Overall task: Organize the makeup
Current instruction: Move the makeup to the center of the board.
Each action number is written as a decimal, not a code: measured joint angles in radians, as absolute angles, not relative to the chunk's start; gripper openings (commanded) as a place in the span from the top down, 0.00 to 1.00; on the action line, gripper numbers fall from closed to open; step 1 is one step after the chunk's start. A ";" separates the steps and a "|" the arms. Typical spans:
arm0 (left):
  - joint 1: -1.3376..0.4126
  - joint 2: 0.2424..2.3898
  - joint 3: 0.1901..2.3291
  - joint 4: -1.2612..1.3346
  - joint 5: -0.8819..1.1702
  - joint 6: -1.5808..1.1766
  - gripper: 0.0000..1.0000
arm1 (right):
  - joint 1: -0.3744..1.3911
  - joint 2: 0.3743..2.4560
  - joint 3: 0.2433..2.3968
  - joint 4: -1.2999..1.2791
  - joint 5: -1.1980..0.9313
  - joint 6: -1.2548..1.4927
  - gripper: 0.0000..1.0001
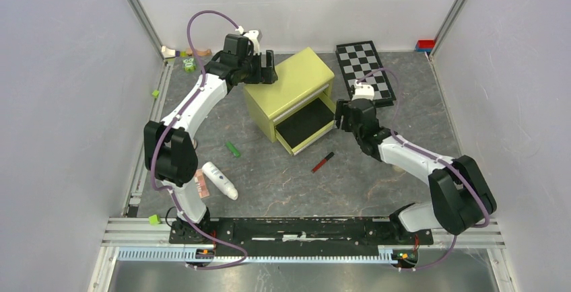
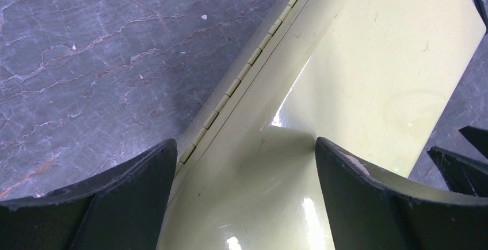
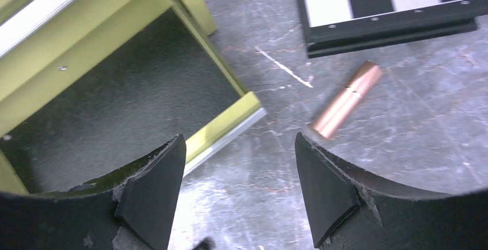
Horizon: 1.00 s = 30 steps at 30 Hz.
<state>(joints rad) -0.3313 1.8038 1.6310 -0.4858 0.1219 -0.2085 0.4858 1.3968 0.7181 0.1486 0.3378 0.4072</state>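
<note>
An olive-green box (image 1: 289, 80) stands mid-table with its lower drawer (image 1: 306, 125) pulled open and empty. My left gripper (image 1: 268, 70) is open over the box's top near its back-left edge. In the left wrist view, the lid and its hinge (image 2: 241, 77) lie between the spread fingers (image 2: 132, 192). My right gripper (image 1: 341, 121) is open and empty beside the drawer's right front corner (image 3: 230, 124). A copper tube (image 3: 347, 100) lies just beyond it. A red stick (image 1: 322, 162), a small green item (image 1: 232, 149), a white tube (image 1: 220, 179) and a pink-brown palette (image 1: 201, 184) lie on the table.
A black-and-white checkerboard (image 1: 367, 70) lies at the back right and also shows in the right wrist view (image 3: 391, 2). Toy blocks (image 1: 185, 60) sit at the back left. Small green blocks (image 1: 155, 93) lie along the left rail. Walls enclose three sides.
</note>
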 measured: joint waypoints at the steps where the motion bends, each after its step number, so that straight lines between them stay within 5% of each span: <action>1: -0.331 1.804 1.631 -0.486 0.122 -0.208 0.05 | 0.478 1.397 0.724 0.133 0.344 0.395 0.23; 21: -0.331 1.804 1.637 -0.499 0.111 -0.208 0.05 | 0.260 1.469 0.834 -0.031 0.299 0.387 0.22; 30: -0.331 1.802 1.637 -0.499 0.104 -0.208 0.05 | 0.254 1.357 0.827 -0.096 0.208 0.258 0.02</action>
<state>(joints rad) -0.3313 1.8023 1.6375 -0.4988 0.1036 -0.2085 0.2539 1.3567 0.8268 -0.0963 0.2077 0.2577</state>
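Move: The copper lipstick lies on the table about 9 cm to the right of the right hand, some 4 cm ahead and 10 cm below. The folded chessboard's middle is roughly 17 cm beyond the lipstick, about in line with it; the open drawer is level with the hand, some 11 cm to its left, and the red pen is about 11 cm back and 6 cm left. From the left hand, the lipstick is roughly 36 cm right, 6 cm back and 20 cm down. Touching nothing, the right hand swings right about 8 cm, away from the drawer and towards the lipstick. It edges forward 2–3 cm and sinks slightly, then draws back a little and rises nearly 3 cm at the end. The fingertips dip under 10 degrees and partly recover, the wrist turns some 10 degrees clockwise and mostly back, and the part-open fingers spread almost fully. ##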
